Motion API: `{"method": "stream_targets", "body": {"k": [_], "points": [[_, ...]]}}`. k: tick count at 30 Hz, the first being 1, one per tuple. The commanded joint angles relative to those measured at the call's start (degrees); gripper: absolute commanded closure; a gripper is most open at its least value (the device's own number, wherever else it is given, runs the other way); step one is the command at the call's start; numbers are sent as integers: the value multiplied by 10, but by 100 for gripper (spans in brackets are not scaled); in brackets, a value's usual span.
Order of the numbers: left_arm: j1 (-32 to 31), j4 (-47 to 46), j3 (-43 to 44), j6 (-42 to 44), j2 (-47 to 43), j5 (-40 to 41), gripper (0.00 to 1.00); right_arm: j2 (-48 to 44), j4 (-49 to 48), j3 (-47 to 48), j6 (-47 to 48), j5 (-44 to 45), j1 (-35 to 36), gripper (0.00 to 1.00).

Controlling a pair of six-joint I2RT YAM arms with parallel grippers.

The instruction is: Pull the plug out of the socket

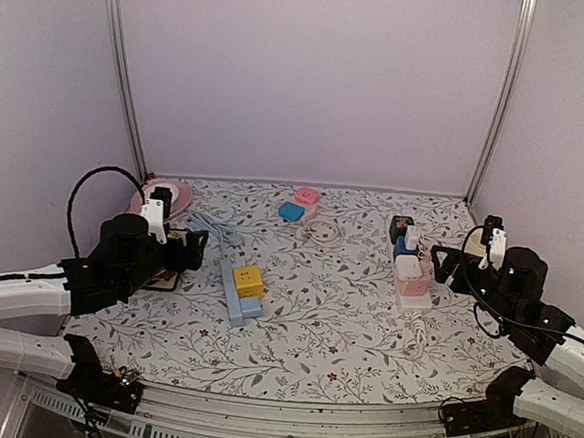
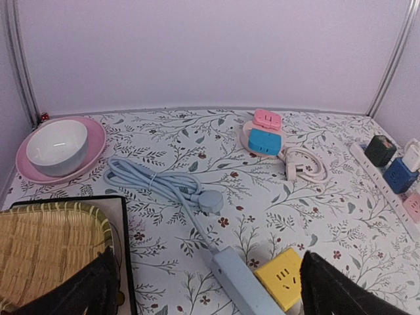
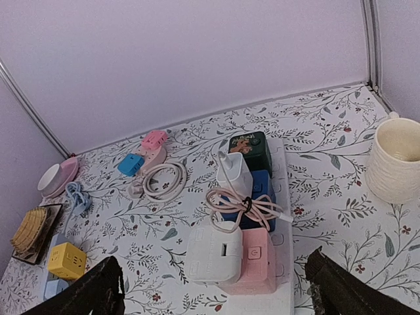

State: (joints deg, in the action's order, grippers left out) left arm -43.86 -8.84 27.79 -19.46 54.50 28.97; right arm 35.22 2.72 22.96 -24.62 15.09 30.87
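A white power strip (image 1: 414, 300) lies at the right and also shows in the right wrist view (image 3: 283, 157). It carries a dark green cube (image 3: 249, 144), a blue cube (image 3: 264, 187) with a white charger (image 3: 234, 174), and a pink cube (image 3: 257, 259) with a white adapter (image 3: 213, 252). A light blue strip (image 1: 232, 293) at the left holds a yellow cube plug (image 1: 249, 280); the cube also shows in the left wrist view (image 2: 282, 275). My left gripper (image 1: 195, 248) is open and empty just left of it. My right gripper (image 1: 445, 265) is open and empty just right of the white strip.
A pink strip (image 1: 306, 202) with a blue plug (image 1: 292, 211) and a coiled cord lies at the back middle. A pink plate with a white bowl (image 2: 59, 144) and a bamboo tray (image 2: 46, 249) are at the left. A cream cup (image 3: 396, 157) stands at the far right. Walls enclose three sides.
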Motion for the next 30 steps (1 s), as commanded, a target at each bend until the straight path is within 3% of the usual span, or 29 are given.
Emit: {"method": "stream_targets", "body": {"k": [1, 11, 30], "points": [[9, -22, -21, 4, -22, 9, 3, -11, 21, 11, -4, 24, 3, 1], [-8, 44, -22, -133, -17, -51, 3, -25, 57, 23, -38, -24, 3, 1], [-122, 197, 60, -309, 128, 67, 3, -3, 38, 2, -89, -133, 2, 1]]}}
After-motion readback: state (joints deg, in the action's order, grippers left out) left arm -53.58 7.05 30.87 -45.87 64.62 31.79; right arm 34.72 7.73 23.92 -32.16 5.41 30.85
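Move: The light-blue socket strip's middle is roughly 6 cm to the right of my left hand, level with it fore and aft, and some 18 cm below. The yellow plug at its right side is about 9 cm right and 3 cm ahead; the small blue plug is 10 cm right and 3 cm back; the basket tray is 12 cm left and 8 cm ahead. From my right hand the strip lies about 39 cm left and 2 cm ahead, 18 cm down. I sink my open left hand about 8 cm towards the light-blue strip and its yellow plug, drawing it back and easing it right by 3 to 4 cm each, while the wrist tips some 20 degrees further down. It starts slowly, then drops faster, touching nothing. My open right hand drifts about 2.5 cm left, slightly back and down, with a small roll and counter-clockwise swing. ##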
